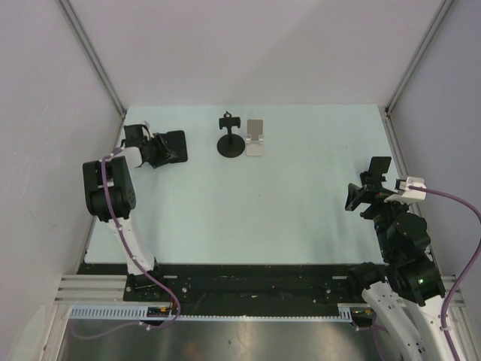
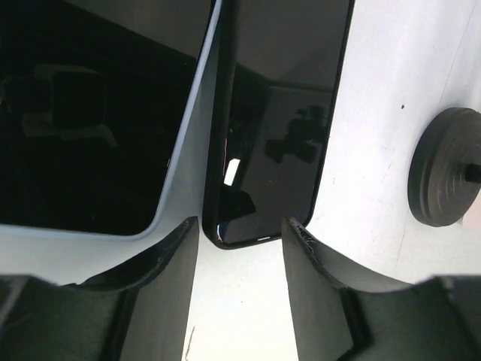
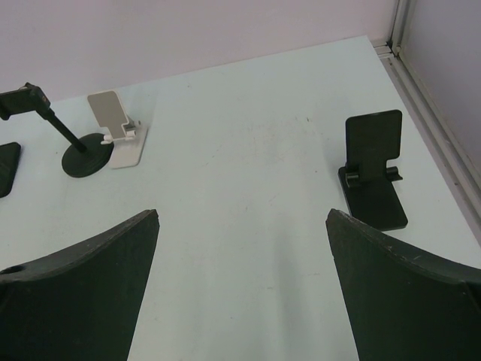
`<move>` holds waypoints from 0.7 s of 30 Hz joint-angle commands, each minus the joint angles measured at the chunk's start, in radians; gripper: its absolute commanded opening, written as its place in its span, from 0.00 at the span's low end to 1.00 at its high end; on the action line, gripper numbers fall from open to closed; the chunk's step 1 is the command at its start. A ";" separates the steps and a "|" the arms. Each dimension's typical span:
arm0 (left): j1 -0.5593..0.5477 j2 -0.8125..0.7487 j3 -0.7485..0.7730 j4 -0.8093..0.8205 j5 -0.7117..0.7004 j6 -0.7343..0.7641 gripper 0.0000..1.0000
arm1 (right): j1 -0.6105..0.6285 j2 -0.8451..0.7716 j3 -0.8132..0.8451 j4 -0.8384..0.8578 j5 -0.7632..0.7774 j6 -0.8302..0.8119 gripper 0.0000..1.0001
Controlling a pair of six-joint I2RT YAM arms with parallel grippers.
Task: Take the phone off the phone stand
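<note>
A black phone (image 2: 282, 113) lies on the table at the far left (image 1: 174, 146), off every stand. My left gripper (image 2: 240, 226) is open, its fingertips on either side of the phone's near end and not pressing it; in the top view that gripper (image 1: 158, 153) sits just left of the phone. Three stands show: a white phone stand (image 1: 255, 137) at the back middle, a black pole stand on a round base (image 1: 230, 140) beside it, and a black folding stand (image 3: 372, 167) at the right. None carries a phone. My right gripper (image 3: 242, 218) is wide open over bare table.
A second dark glossy slab with a pale rim (image 2: 90, 120) lies just left of the phone. The pole stand's round base (image 2: 443, 177) is to the phone's right. White walls close the table on three sides, and the black folding stand (image 1: 379, 167) stands close to my right gripper (image 1: 358, 194).
</note>
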 commanded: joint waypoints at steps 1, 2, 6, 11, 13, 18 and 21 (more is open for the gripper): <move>0.003 -0.111 0.008 -0.012 -0.062 0.045 0.54 | -0.004 0.010 -0.001 0.036 -0.006 -0.012 0.99; 0.002 -0.140 0.002 -0.012 -0.087 0.054 0.57 | -0.003 0.012 -0.001 0.038 -0.007 -0.015 0.99; -0.029 -0.221 -0.033 -0.013 -0.191 0.086 0.73 | -0.006 0.016 -0.002 0.038 -0.010 -0.015 0.99; -0.130 -0.267 -0.035 -0.013 -0.278 0.141 0.91 | -0.014 0.018 -0.001 0.039 -0.013 -0.015 0.99; -0.178 -0.258 -0.021 -0.012 -0.312 0.154 0.92 | -0.017 0.018 -0.002 0.038 -0.013 -0.013 0.99; -0.241 -0.194 0.029 -0.012 -0.268 0.140 0.92 | -0.020 0.022 -0.002 0.038 -0.013 -0.016 0.99; -0.273 -0.143 0.055 -0.012 -0.242 0.146 0.93 | -0.021 0.027 -0.002 0.036 -0.012 -0.013 0.99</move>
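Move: The phone just laid down is already flat under the left fingers, its middle some 5 cm ahead, 3 cm to the right and 2 cm below. The blue-edged phone beside it is about 5 cm ahead and 5 cm left of the hand. The round black stand is about 21 cm right and 5 cm ahead, and the white stand roughly 30 cm right and 6 cm ahead. From the right hand the laid-down phone is about 33 cm ahead, 53 cm left and 27 cm below. Bring the left gripper up off the near end of the laid-down phone, about 8 cm and nearly straight, spreading the fingers from half open to almost fully open as it rises. Then carry it some 9 cm to the right at that height, towards the round black stand, its left side rolled up and its fingertips tipped up a little, some 20 degrees in all. ##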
